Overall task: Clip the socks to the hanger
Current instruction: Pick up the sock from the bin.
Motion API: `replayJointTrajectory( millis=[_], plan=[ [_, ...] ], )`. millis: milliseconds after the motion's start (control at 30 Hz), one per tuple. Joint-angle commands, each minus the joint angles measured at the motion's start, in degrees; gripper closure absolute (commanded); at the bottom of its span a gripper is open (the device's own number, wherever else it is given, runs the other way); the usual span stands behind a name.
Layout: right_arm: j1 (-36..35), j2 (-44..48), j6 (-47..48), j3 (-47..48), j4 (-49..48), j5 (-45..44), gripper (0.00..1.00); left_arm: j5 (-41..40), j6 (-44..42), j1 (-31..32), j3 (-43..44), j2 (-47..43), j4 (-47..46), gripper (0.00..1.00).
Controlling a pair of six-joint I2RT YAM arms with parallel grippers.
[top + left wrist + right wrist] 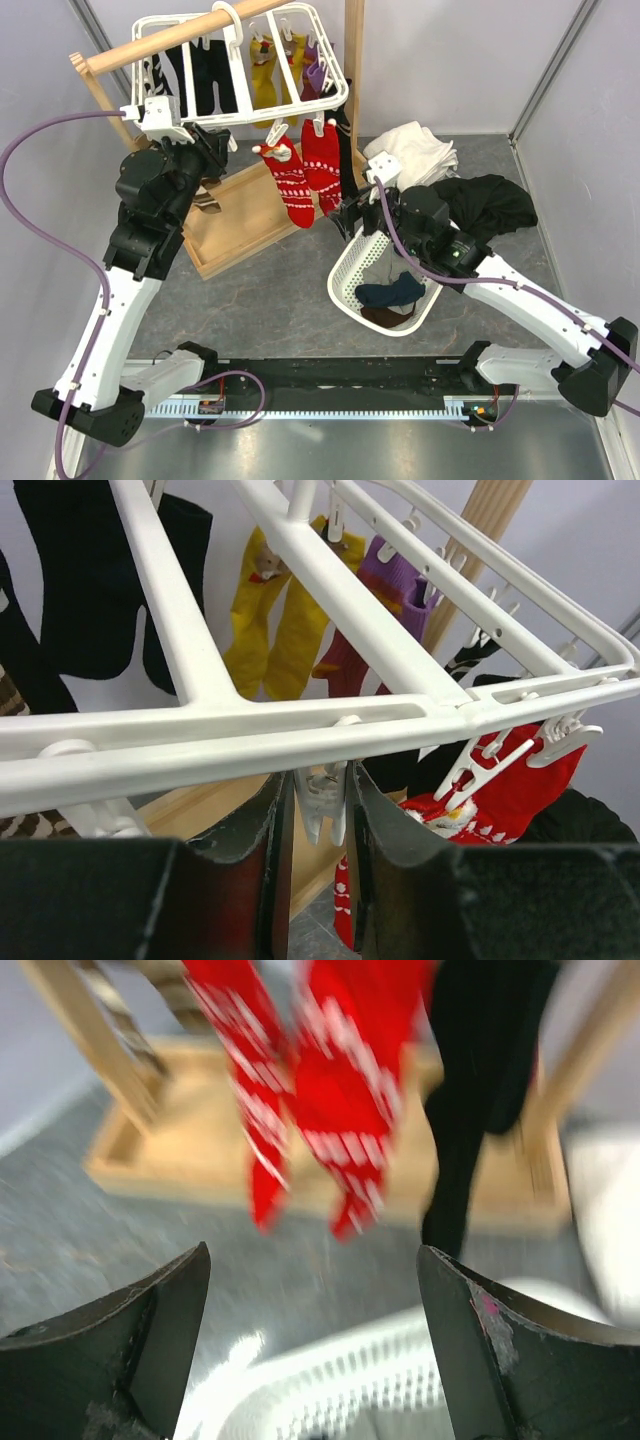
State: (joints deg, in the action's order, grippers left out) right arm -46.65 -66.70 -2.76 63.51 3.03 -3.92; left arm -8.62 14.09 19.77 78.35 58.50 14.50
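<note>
The white hanger [262, 112] hangs from a wooden rod, and its slats [200, 730] fill the left wrist view. A red pair of socks [322, 165] with a white pattern dangles from pegs at its front right corner [500, 800]. My left gripper [222, 148] reaches up under the front rail. Its fingers [320, 820] are shut on a small white clip peg [322, 800], pressing it from both sides. My right gripper [350, 212] hovers below the red socks [345, 1080] and over the basket rim. It is open [312, 1250] with nothing between its fingers. The grey pair is in the basket.
Black [205, 75], yellow [265, 75] and purple [315, 75] socks hang further back on the frame. A white lattice basket [345, 275] holds a dark blue sock [390, 292]. The wooden stand's base tray [240, 235] lies under the hanger. White [415, 150] and black [495, 205] cloths lie at the right.
</note>
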Motion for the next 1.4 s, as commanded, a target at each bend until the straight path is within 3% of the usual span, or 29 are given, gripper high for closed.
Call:
replayJointTrajectory(
  millis=[0,267,600,967,1133,1367],
  plan=[
    [2.53,1.57,-9.35,-6.35,11.47,-6.80,0.09,-4.21,-0.02,0.36,0.14,0.74,-1.05,0.98],
    [10.35,0.70,-16.83,-12.96,18.68,-8.91,0.10,-4.47,-1.25,0.62,0.58,1.70,-2.11,0.98],
    [20.02,-6.25,-16.50,-13.50,20.00,-9.51,0.16,-2.98,-3.63,0.53,0.76,2.15,-2.99,0.98],
    [20.81,-17.23,-9.45,-7.43,21.67,-2.06,0.33,-1.75,-4.24,0.62,0.05,1.53,-2.99,0.98],
    [19.76,-19.43,-8.22,-2.96,21.76,-2.76,0.40,-1.66,-4.42,0.62,-0.12,1.44,-3.16,0.98],
    [20.46,-29.80,-9.71,3.55,19.30,-2.67,0.51,-1.66,-4.42,0.62,-0.39,1.35,-3.16,0.98]
  ],
)
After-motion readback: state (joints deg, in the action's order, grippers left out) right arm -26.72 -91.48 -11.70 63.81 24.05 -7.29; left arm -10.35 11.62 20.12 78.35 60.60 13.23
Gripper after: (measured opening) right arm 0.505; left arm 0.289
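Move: The right hand is empty and wide open above the bin's far-left side; the navy sock at the bin's far end lies about 9 cm ahead of it, 17 cm to its right and 29 cm below. A second blue sock lies roughly 11 cm nearer the base than that one and 5 cm to the left of it; the nearer hanging red sock is some 11 cm ahead of the hand, 6 cm left and 3 cm higher. From the left hand the navy sock is about 3 cm ahead, 39 cm right and 42 cm below. The right hand leaves the hung red socks and plunges some 25 cm down while swinging about 16 cm to the right, into the space over the bin's far end, then eases forward about 5 cm and slightly back left towards the navy sock. On the way the wrist turns clockwise and tips from nearly level to steeply forward-down, and the fingers close from wide open to about half without gripping anything, while the left hand keeps its pinch on the clip at the hanger's near bar and shifts barely 1–2 cm forward. ##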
